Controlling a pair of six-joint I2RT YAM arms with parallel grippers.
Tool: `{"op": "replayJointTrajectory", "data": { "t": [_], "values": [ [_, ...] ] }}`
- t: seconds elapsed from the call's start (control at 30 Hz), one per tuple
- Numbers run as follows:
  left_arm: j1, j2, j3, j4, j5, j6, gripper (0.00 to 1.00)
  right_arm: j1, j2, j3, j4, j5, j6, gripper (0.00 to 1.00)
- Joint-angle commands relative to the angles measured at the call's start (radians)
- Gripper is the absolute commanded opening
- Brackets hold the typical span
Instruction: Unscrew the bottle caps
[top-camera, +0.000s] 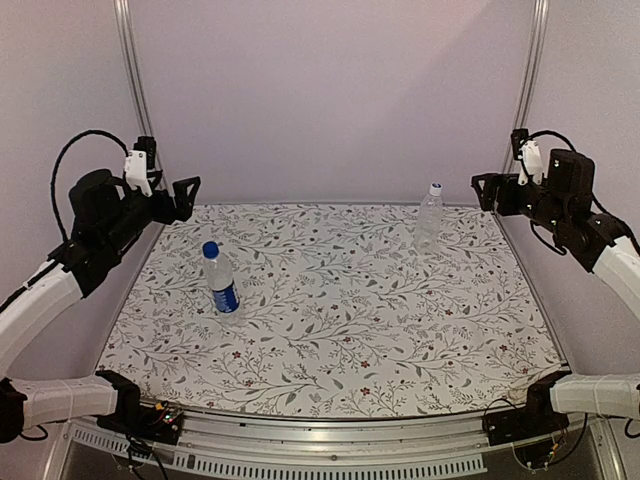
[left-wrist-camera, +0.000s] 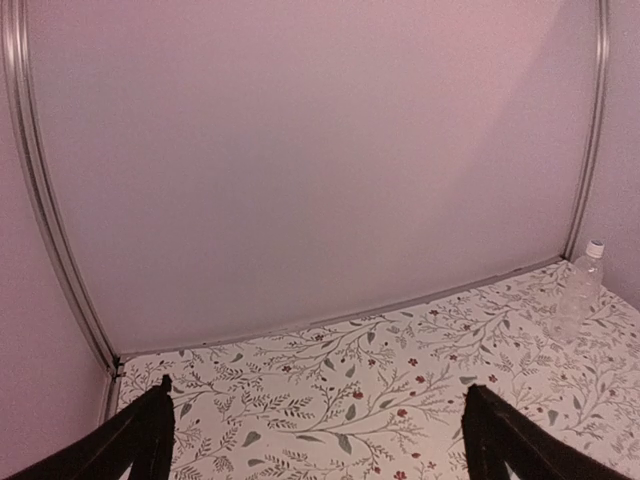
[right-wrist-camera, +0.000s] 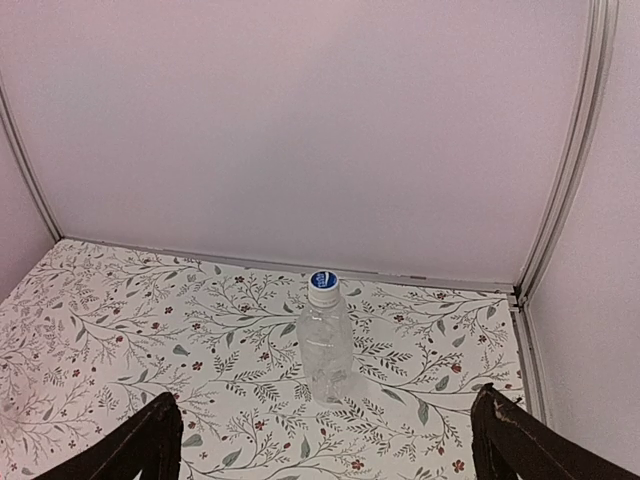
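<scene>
Two clear bottles stand upright on the floral table. The one with a blue label band (top-camera: 220, 283) is at the middle left and carries a solid blue cap (top-camera: 210, 249). The plain bottle (top-camera: 429, 218) (right-wrist-camera: 327, 345) (left-wrist-camera: 575, 297) stands at the back right with a whitish cap with blue on top (top-camera: 435, 187) (right-wrist-camera: 322, 284). My left gripper (top-camera: 188, 195) (left-wrist-camera: 316, 432) hangs open above the table's back left corner, nothing between its fingers. Over the back right edge my right gripper (top-camera: 482, 190) (right-wrist-camera: 325, 440) is open too, raised a short way to the right of the plain bottle.
The floral mat (top-camera: 340, 310) covers the table. Plain walls close in the back and both sides, with metal posts (top-camera: 133, 70) (top-camera: 532, 70) at the back corners. The arm bases (top-camera: 130, 400) (top-camera: 520, 415) sit at the near edge.
</scene>
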Motion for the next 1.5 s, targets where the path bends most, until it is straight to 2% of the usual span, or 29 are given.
{"op": "replayJointTrajectory", "data": {
  "t": [0.0,0.2,0.43,0.73,0.97,1.17,1.47],
  "values": [
    [-0.014,-0.015,-0.016,0.029,-0.005,0.016,1.00,-0.007,-0.039,-0.025,0.041,-0.006,-0.012,0.99],
    [-0.022,-0.017,0.006,-0.016,-0.012,0.023,1.00,-0.007,-0.028,-0.014,0.033,-0.007,-0.015,0.99],
    [-0.023,-0.047,0.067,-0.233,-0.057,0.013,1.00,-0.007,-0.032,-0.019,0.035,-0.004,-0.023,0.99],
    [-0.048,-0.035,0.175,-0.566,0.091,-0.064,1.00,-0.007,-0.002,-0.025,0.035,-0.024,-0.017,0.99],
    [-0.107,0.045,0.246,-0.707,0.113,-0.084,0.99,-0.007,0.043,-0.007,0.017,-0.061,-0.007,0.99],
    [-0.141,0.157,0.282,-0.778,0.111,-0.077,0.90,-0.006,0.040,-0.016,0.021,-0.098,-0.002,0.99],
    [-0.162,0.285,0.324,-0.833,0.110,-0.113,0.66,-0.006,0.029,-0.034,0.019,-0.111,-0.001,0.99]
  ]
}}
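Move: Below the left hand and a little nearer the base stands the blue-capped bottle: roughly 5 cm back, 5 cm to the right, its middle some 25 cm down. From the right hand that same bottle is about 56 cm left, 5 cm back and 25 cm lower. The clear bottle stands about 21 cm ahead of the right hand, 4 cm left, also some 25 cm below. Dropping about 13 cm towards the blue cap, the left hand first draws back some 4 cm, then sinks steadily while edging rightwards; its wrist tips the fingers down over 40 degrees and the wide-open jaws narrow by nearly a third around the cap, no grip visible yet. Late on, the right hand eases slightly down and left towards the clear bottle, jaws staying open. ##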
